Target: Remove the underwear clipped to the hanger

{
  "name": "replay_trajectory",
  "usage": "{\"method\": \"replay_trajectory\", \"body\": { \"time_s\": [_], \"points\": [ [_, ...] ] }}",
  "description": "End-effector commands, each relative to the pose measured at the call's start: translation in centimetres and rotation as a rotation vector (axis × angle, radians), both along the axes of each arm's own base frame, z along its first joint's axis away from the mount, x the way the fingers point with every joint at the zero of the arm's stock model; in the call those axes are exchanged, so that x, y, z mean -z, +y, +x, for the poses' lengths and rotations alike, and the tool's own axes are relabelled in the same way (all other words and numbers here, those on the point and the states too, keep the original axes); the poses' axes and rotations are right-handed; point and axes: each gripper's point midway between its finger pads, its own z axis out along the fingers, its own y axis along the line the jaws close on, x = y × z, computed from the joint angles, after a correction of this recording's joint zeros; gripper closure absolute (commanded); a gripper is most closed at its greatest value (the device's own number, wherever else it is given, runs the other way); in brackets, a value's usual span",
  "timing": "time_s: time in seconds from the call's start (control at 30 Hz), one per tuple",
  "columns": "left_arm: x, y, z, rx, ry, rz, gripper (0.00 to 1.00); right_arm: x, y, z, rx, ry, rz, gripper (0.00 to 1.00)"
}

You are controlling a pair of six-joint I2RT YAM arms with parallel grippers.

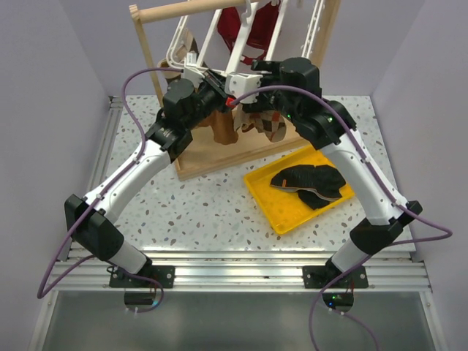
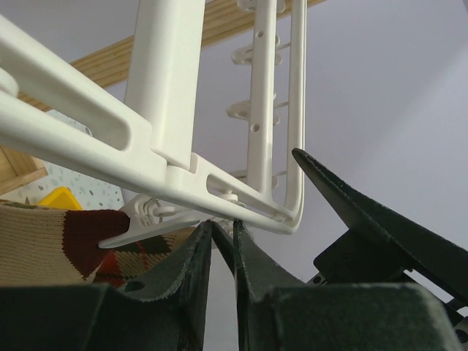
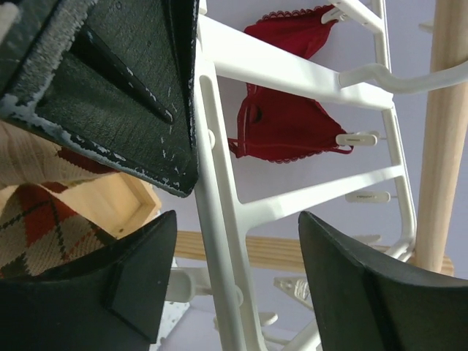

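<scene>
The white hanger leans tilted in the wooden stand. A brown piece of underwear hangs below it. Dark underwear lies in the yellow tray. My left gripper is at the hanger's lower edge. In the left wrist view its fingertips are pressed nearly together right under the hanger's corner bar, with nothing seen between them. My right gripper is open. In the right wrist view its fingers stand on either side of the hanger's side rail without touching it.
A red bra is clipped high on the hanger. Argyle socks hang next to the brown piece and show in the left wrist view. The tall wooden stand and its base board stand at the back.
</scene>
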Motion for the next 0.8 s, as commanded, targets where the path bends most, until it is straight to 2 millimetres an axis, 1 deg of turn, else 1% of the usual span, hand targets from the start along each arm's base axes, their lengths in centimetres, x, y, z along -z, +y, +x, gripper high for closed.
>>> {"method": "replay_trajectory", "body": {
  "time_s": [0.0, 0.07, 0.1, 0.17, 0.2, 0.23, 0.3, 0.37, 0.4, 0.47, 0.5, 0.57, 0.6, 0.63, 0.67, 0.7, 0.73, 0.77],
  "points": [
    [-3.4, 0.3, -0.4, -0.006, -0.1, -0.034, 0.78, -1.7, -0.9, 0.4, 0.039, -0.08, -0.023, 0.32],
    [-3.3, 0.3, -0.5, -0.004, -0.098, -0.032, 0.78, -1.4, -0.8, 0.6, 0.04, -0.082, -0.033, 0.36],
    [-3.5, 0.5, -0.7, -0.006, -0.105, -0.03, 0.78, -1.2, -0.7, 0.9, 0.044, -0.08, -0.039, 0.44],
    [-3.5, 0.7, -0.7, -0.016, -0.108, -0.028, 0.78, -1.4, -0.7, 1.1, 0.046, -0.083, -0.036, 0.53],
    [-3.9, 0.9, -1.1, -0.019, -0.119, -0.027, 0.78, -1.1, -0.7, 1.5, 0.049, -0.077, -0.038, 0.59],
    [-3.8, 1.2, -1.1, -0.032, -0.119, -0.021, 0.78, -1.2, -0.8, 1.7, 0.056, -0.078, -0.034, 0.6],
    [-4.3, 1.9, -1.5, -0.049, -0.129, -0.016, 0.78, -1.1, -1.2, 2.1, 0.063, -0.069, -0.024, 0.63],
    [-4.4, 2.7, -1.6, -0.079, -0.141, 0.002, 0.76, -1.2, -1.5, 2.1, 0.065, -0.069, -0.014, 0.64],
    [-4.9, 3.3, -2.1, -0.091, -0.157, 0.01, 0.73, -1.3, -1.8, 2.2, 0.072, -0.068, -0.009, 0.64],
    [-4.8, 4.1, -2.4, -0.12, -0.165, 0.027, 0.69, -1.6, -2.2, 2.1, 0.076, -0.073, -0.002, 0.65],
    [-5.2, 4.8, -2.9, -0.133, -0.173, 0.031, 0.65, -1.7, -2.6, 2.1, 0.077, -0.073, 0.003, 0.65],
    [-4.9, 5.4, -3.3, -0.151, -0.185, 0.059, 0.6, -1.9, -3.0, 1.9, 0.074, -0.071, 0.013, 0.65],
    [-5.4, 6.1, -4.0, -0.16, -0.202, 0.062, 0.58, -2.0, -3.5, 2.0, 0.071, -0.07, 0.017, 0.65],
    [-4.9, 6.4, -4.2, -0.168, -0.207, 0.084, 0.56, -2.0, -3.7, 2.1, 0.069, -0.069, 0.019, 0.65],
    [-5.2, 7.1, -4.8, -0.178, -0.218, 0.087, 0.54, -2.4, -4.5, 2.1, 0.078, -0.075, 0.025, 0.65],
    [-5.2, 7.5, -5.0, -0.187, -0.238, 0.111, 0.53, -2.4, -4.6, 2.1, 0.065, -0.074, 0.03, 0.65],
    [-4.6, 7.9, -5.1, -0.199, -0.241, 0.133, 0.51, -2.7, -5.6, 2.3, 0.077, -0.077, 0.034, 0.65],
    [-4.5, 8.2, -5.3, -0.208, -0.251, 0.153, 0.5, -2.7, -6.0, 2.5, 0.081, -0.075, 0.037, 0.65]
  ]
}}
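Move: At the hanger's near rail both hands meet: the left still grips it between the fingertips, while the right has its open fingers straddling it near the corner, the rail about 1 cm ahead. From the right hand, the argyle sock hangs roughly 10 cm below, level with it and 2 cm right; the brown garment about 7 cm left, level with it and 12 cm below; the red bra some 20 cm ahead, 3 cm left and 6 cm lower. Closing its fingers on the near rail while easing about 1 cm forward, the right hand takes hold, then drags the rail some 3 cm to the right and 2 cm farther forward. Once that grip is on, the left hand opens, lets go of the rail and backs away from the hanger to the left, up and back, about 10 cm in all, its fingers tipping up a little. ##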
